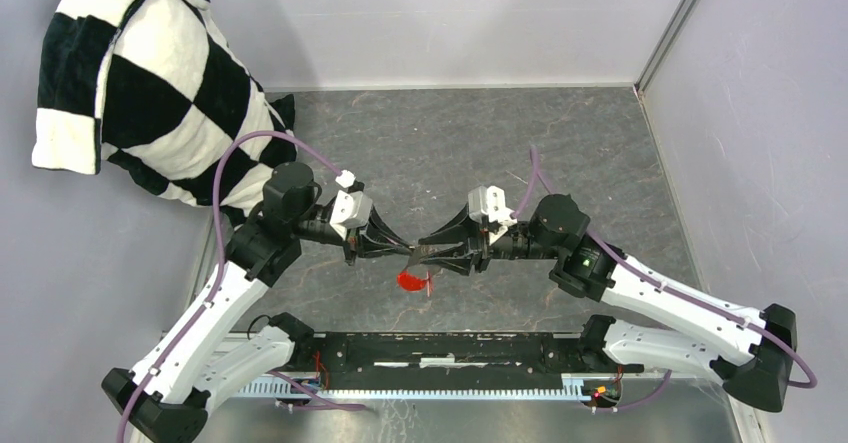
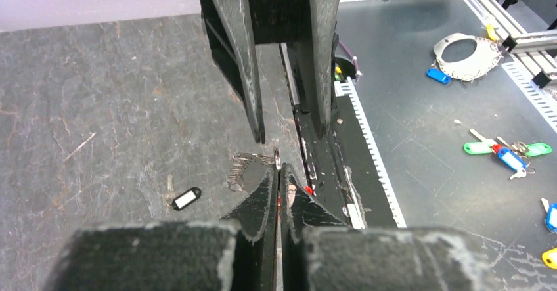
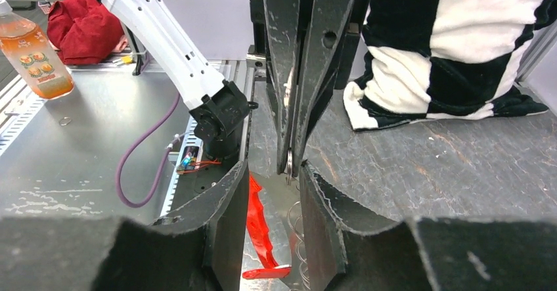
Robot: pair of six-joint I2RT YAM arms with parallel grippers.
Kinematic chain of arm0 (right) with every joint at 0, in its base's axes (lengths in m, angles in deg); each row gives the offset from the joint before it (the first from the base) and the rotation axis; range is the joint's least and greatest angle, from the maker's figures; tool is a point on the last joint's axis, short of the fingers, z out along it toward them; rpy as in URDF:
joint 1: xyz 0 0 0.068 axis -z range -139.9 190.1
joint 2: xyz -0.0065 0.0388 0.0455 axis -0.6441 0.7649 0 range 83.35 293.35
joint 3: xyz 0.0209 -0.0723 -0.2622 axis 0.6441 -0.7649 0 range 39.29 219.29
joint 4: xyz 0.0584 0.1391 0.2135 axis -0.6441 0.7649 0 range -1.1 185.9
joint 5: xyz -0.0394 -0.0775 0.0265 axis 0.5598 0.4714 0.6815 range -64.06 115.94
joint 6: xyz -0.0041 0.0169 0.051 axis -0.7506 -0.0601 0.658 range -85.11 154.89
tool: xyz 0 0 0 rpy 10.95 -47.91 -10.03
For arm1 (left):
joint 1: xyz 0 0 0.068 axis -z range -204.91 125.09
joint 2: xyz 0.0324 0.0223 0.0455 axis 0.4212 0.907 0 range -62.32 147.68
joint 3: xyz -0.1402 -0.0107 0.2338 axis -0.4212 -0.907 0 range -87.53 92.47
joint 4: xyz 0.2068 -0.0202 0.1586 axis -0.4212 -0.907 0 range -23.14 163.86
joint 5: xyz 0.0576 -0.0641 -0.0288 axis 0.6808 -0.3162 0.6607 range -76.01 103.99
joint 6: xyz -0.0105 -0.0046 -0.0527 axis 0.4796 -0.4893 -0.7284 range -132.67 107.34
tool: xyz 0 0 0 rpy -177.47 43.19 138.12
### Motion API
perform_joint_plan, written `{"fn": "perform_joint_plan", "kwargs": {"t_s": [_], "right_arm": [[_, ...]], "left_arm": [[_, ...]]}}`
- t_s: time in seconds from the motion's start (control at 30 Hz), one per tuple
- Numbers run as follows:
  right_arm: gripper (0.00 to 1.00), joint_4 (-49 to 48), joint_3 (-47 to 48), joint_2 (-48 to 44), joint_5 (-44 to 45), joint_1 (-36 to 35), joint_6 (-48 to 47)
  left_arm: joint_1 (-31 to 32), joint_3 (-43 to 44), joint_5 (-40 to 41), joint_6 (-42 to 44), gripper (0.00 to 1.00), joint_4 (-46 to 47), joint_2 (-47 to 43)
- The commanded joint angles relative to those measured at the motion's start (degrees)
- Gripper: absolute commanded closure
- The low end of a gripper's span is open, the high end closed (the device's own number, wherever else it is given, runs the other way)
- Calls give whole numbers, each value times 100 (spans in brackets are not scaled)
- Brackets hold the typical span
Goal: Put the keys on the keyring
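My left gripper (image 1: 408, 250) is shut on the thin silvery keyring (image 2: 277, 156), whose rim sticks out edge-on past the closed fingertips (image 2: 269, 186). The long red fob (image 1: 410, 281) hangs below it, above the mat. My right gripper (image 1: 428, 252) faces the left one tip to tip and stands open. In the right wrist view the fob (image 3: 258, 222) and the chain (image 3: 299, 228) hang in the gap of that gripper (image 3: 272, 173), touching neither finger. A small key with a black head (image 2: 186, 198) lies on the mat to the right, apart from both grippers.
A black-and-white checkered cloth (image 1: 150, 93) is heaped at the back left of the grey mat (image 1: 480, 143). Enclosure walls stand behind and to the right. Beyond the near rail lie other coloured key tags (image 2: 506, 152), an orange bottle (image 3: 33, 48) and a red cloth (image 3: 82, 22).
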Motion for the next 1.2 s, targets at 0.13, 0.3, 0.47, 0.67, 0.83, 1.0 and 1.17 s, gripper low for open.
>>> {"fn": "perform_joint_plan", "kwargs": {"t_s": [0.13,0.3,0.47,0.67,0.83,1.0,1.17], "right_arm": [[61,482,470,222,228,7,-291],[62,974,840,412,199,10,-701],[66,1316,1157,572,140,1,-912],[89,1749,1441,773,15,2,-1053],[99,1702,1383,752,139,6,-1031],[100,692,743,400,348,6,-718],[100,-996,-200,-66,348,7,-47]], "left_arm": [[-7,290,-232,-105,98,115,-77],[-7,282,-213,44,98,36,-76],[-7,273,-196,177,98,-75,-63],[-7,281,-175,309,98,-182,-54],[-7,277,-177,271,90,-201,-67],[-5,353,77,301,49,-430,-151],[-7,316,558,457,50,-668,-467]]}}
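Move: The keyring is pinched in the left hand's fingertips. From the open right hand it lies about 1 cm ahead, 2 cm left and 1 cm lower, almost between its pads. The red tag hangs roughly 8 cm below the right hand, some 3 cm back and 1 cm left. The black key tag lies on the table about 12 cm ahead of the right hand, 11 cm to its right and 30 cm below. The right fingers close on the keyring at the left fingertips and pinch it, after easing about 1.5 cm each forward, left and down, tips dipping some 10 degrees. Only then does the left hand, which has held nearly still, open to about half and let go. The right keeps its grip, levels partly and starts to draw back to the right. ##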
